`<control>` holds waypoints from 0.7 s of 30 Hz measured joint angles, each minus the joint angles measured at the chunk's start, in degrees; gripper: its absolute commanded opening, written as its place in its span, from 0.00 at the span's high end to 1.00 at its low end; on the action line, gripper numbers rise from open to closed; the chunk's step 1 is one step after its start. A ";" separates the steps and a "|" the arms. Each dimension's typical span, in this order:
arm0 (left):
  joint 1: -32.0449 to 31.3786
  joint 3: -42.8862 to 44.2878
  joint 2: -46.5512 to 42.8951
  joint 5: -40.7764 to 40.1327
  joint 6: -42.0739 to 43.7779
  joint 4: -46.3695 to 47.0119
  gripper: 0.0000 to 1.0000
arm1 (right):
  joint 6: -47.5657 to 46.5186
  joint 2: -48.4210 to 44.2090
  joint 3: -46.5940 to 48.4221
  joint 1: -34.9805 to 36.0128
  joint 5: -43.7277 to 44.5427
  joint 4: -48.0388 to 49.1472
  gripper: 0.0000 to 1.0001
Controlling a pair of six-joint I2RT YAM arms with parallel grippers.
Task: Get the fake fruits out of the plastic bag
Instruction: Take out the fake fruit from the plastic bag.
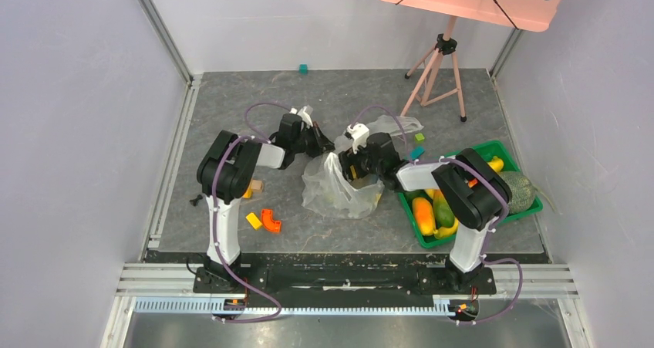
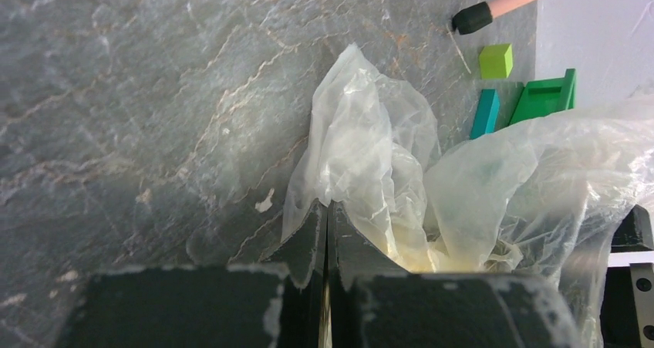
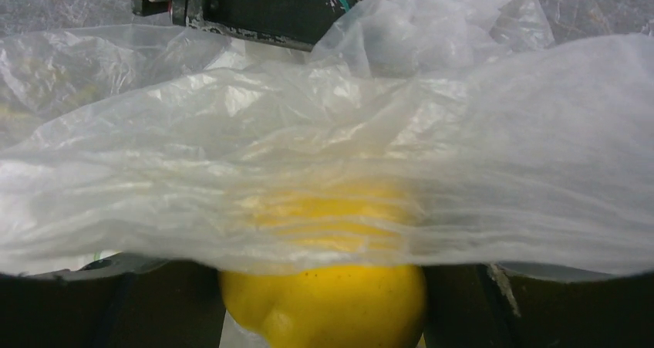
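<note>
The clear, crinkly plastic bag lies mid-table between both arms. My left gripper is shut on a fold of the bag's edge; in the left wrist view its jaws meet with the film of the bag pinched at their tips. My right gripper reaches into the bag's mouth. In the right wrist view a glossy yellow fake fruit fills the gap between its two dark fingers, touching both. A sheet of the bag drapes over the fruit's top and hides the fingertips.
A green tray at the right holds orange, green and yellow fruits beside a round, net-skinned melon. An orange block and a yellow block lie front left. A lime block, a teal block and a pink tripod stand behind.
</note>
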 measured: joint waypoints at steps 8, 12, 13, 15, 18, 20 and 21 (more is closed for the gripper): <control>0.00 -6.01 -4.59 -3.56 0.96 0.13 0.98 | 2.05 -10.78 -5.95 0.11 0.31 -3.61 0.46; 0.00 -11.26 -9.90 -8.02 1.66 0.11 0.98 | 4.42 -20.24 -9.64 0.11 -0.70 -4.13 0.47; 0.00 -13.00 -11.67 -9.55 1.79 0.02 0.98 | 5.09 -22.53 -10.56 0.11 -1.40 -4.09 0.47; 0.02 -15.58 -14.38 -11.82 2.25 -0.11 0.98 | 6.56 -26.38 -12.28 0.11 -2.62 -3.98 0.47; 0.04 -19.89 -19.10 -15.80 2.56 -0.39 0.98 | 8.76 -31.80 -15.28 0.11 -3.98 -4.02 0.48; 0.04 -22.25 -22.25 -18.25 3.26 -0.81 0.98 | 10.19 -35.89 -17.05 0.11 -4.04 -5.05 0.48; 0.04 -23.28 -23.82 -19.19 3.80 -1.16 0.98 | 10.80 -37.66 -17.46 0.09 -3.98 -5.70 0.48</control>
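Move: The yellow pear already sits between my right fingers, under a fold of the plastic bag; the green bin it is bound for has its middle about 33 cm to that hand's right and 7 cm back. The bag's bulk lies some 3 cm left and 5 cm back, the blue block about 20 cm right and 5 cm ahead. From my left hand, which pinches the bag's edge, the pear is roughly 5 cm right and 7 cm back. With the pear kept in its grip, my right hand first eases back, then swings up and back out of the plastic bag, about 12 cm up and 9 cm back with a little to the right, its fingertips tilting up some 15 degrees. Meanwhile my left hand keeps pinching the bag's edge and drags it left and back, roughly 10 cm, away from the pear, while turning counter-clockwise. ##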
